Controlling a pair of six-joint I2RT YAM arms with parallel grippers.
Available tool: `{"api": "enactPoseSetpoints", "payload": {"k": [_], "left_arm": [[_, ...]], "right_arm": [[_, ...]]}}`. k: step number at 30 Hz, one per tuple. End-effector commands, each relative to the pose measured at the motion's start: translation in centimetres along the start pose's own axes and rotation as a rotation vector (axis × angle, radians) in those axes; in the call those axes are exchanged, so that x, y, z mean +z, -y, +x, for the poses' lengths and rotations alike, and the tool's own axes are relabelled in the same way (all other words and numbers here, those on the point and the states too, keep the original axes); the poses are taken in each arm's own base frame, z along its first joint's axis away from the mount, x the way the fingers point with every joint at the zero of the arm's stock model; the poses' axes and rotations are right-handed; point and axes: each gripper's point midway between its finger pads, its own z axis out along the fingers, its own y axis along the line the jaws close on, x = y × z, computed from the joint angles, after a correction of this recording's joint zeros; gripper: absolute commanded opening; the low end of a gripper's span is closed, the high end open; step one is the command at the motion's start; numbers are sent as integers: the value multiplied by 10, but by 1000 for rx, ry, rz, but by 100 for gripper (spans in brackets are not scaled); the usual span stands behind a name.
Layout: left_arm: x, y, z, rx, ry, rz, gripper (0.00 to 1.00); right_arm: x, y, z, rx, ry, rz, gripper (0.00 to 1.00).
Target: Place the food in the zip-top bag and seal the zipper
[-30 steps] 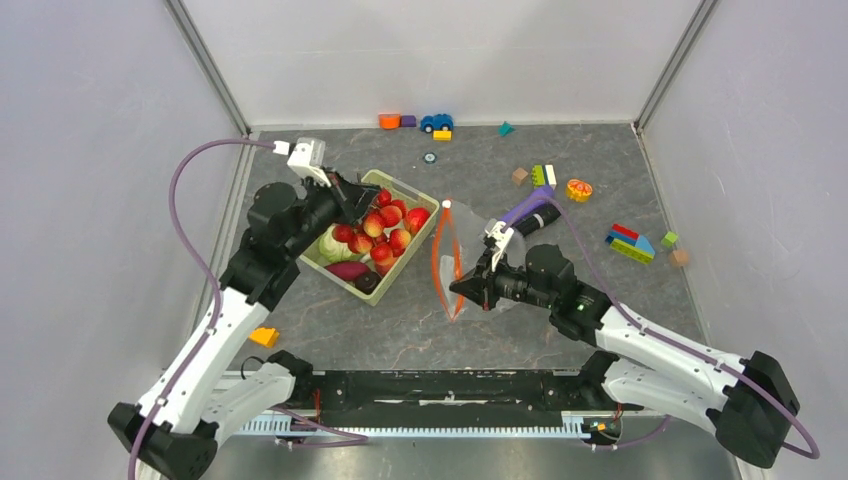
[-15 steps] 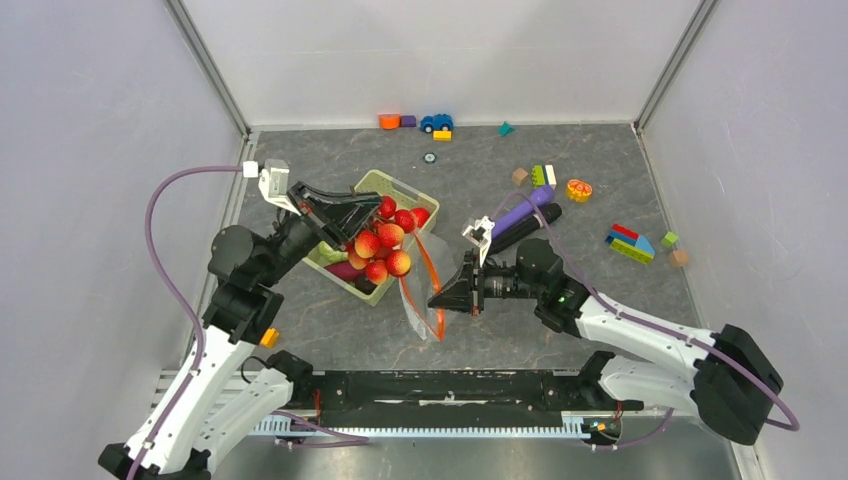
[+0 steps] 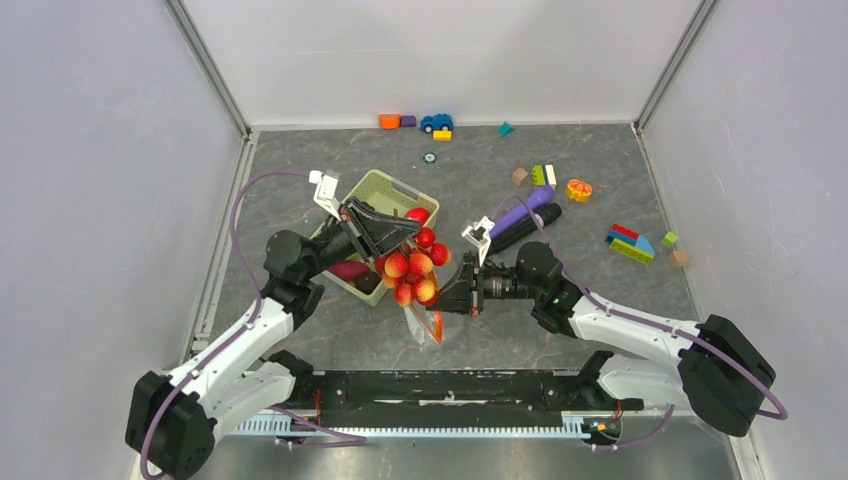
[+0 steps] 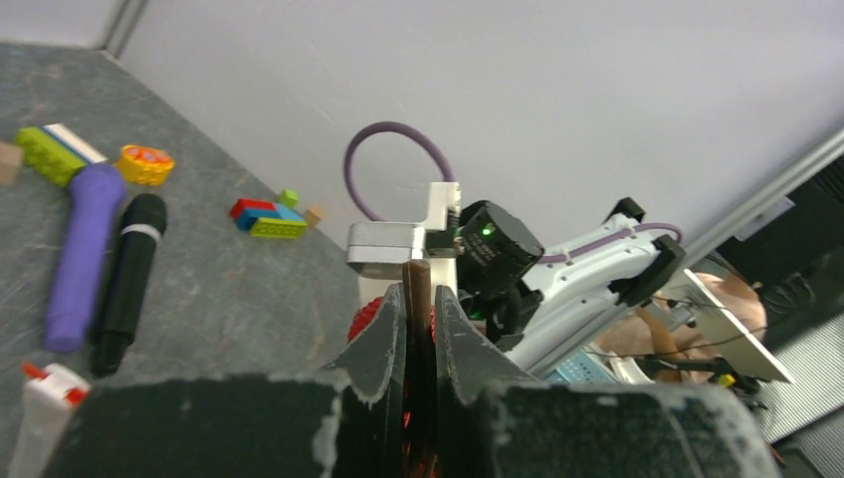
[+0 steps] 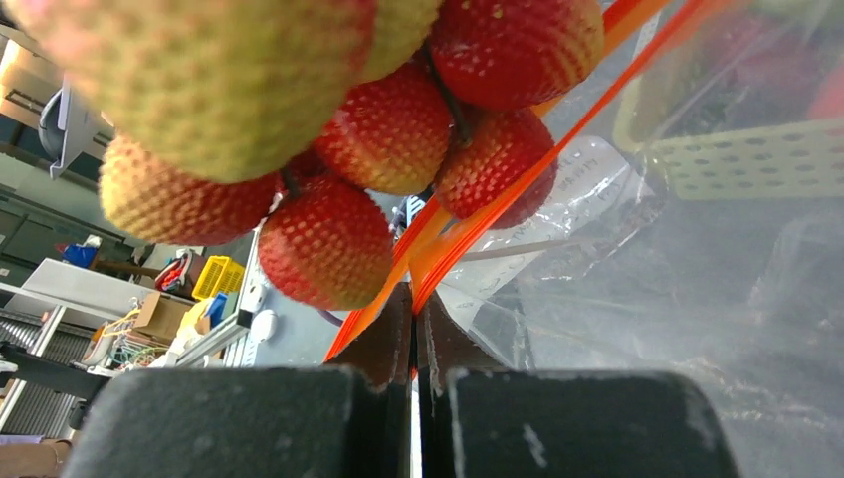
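Observation:
A bunch of red, knobbly toy fruits (image 3: 415,272) hangs from a dark stem (image 4: 419,284). My left gripper (image 3: 405,240) (image 4: 418,296) is shut on that stem. The bunch hangs right over the mouth of the clear zip-top bag (image 3: 424,326). My right gripper (image 3: 442,302) (image 5: 415,311) is shut on the bag's orange zipper (image 5: 480,211) and holds the rim up. In the right wrist view the fruits (image 5: 390,131) fill the top, touching the zipper strip. More food lies in the light-green basket (image 3: 378,186): a red fruit (image 3: 418,214) and a purple piece (image 3: 347,270).
A purple microphone (image 3: 523,209) and a black one (image 3: 528,226) lie behind the right arm. An orange citrus slice (image 3: 579,189) and coloured blocks (image 3: 630,243) sit at the right. More small toys (image 3: 436,123) line the back wall. A yellow block (image 3: 265,337) lies near the left arm.
My left gripper lifted the fruit bunch out of the basket and carried it right, over the bag. My right gripper drew the bag's rim left and nearer.

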Motion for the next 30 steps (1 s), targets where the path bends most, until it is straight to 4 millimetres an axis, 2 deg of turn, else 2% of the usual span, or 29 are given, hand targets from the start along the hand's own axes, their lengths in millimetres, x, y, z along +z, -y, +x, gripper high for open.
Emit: {"api": "enactPoseSetpoints", "payload": {"k": [1, 8, 12, 14, 20, 23, 30], "left_arm": [[5, 51, -17, 34, 56, 203, 2], [14, 40, -3, 26, 34, 186, 2], [16, 26, 14, 31, -31, 139, 2], [11, 16, 25, 49, -78, 89, 2], [-20, -32, 52, 93, -132, -165, 2], [-28, -37, 59, 107, -148, -191, 2], [-30, -52, 73, 118, -249, -237, 2]], "right_arm": [[-1, -10, -6, -38, 26, -52, 0], [-2, -11, -7, -56, 28, -57, 0], [-5, -12, -11, -73, 40, -50, 0], [-7, -8, -13, -81, 49, -23, 0], [-16, 12, -17, -125, 59, 117, 0], [-18, 13, -21, -135, 73, 132, 0], [-20, 10, -29, -138, 113, 132, 0]]}}
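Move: My left hand still pinches the litchi bunch by its stems; the bag's orange-rimmed mouth lies about 13 cm below this hand, some 5 cm back and 3 cm to its right. The food basket is about 12 cm ahead, 9 cm left and 26 cm lower; the black microphone is 14 cm ahead, 24 cm right and 29 cm below. From my right hand, which holds the rim, the bunch hangs roughly 3 cm ahead, 4 cm left and 5 cm up. I first ease my left hand back and right by about 2 cm each, rising slightly, then lower the bunch steadily beside the bag's rim, roughly 10 cm from the top of the rise, swinging back left as my fingers tip downward. Meanwhile my right hand keeps its pinch and, in the second half, draws the rim forward and right about 3 cm, turning slightly clockwise. ##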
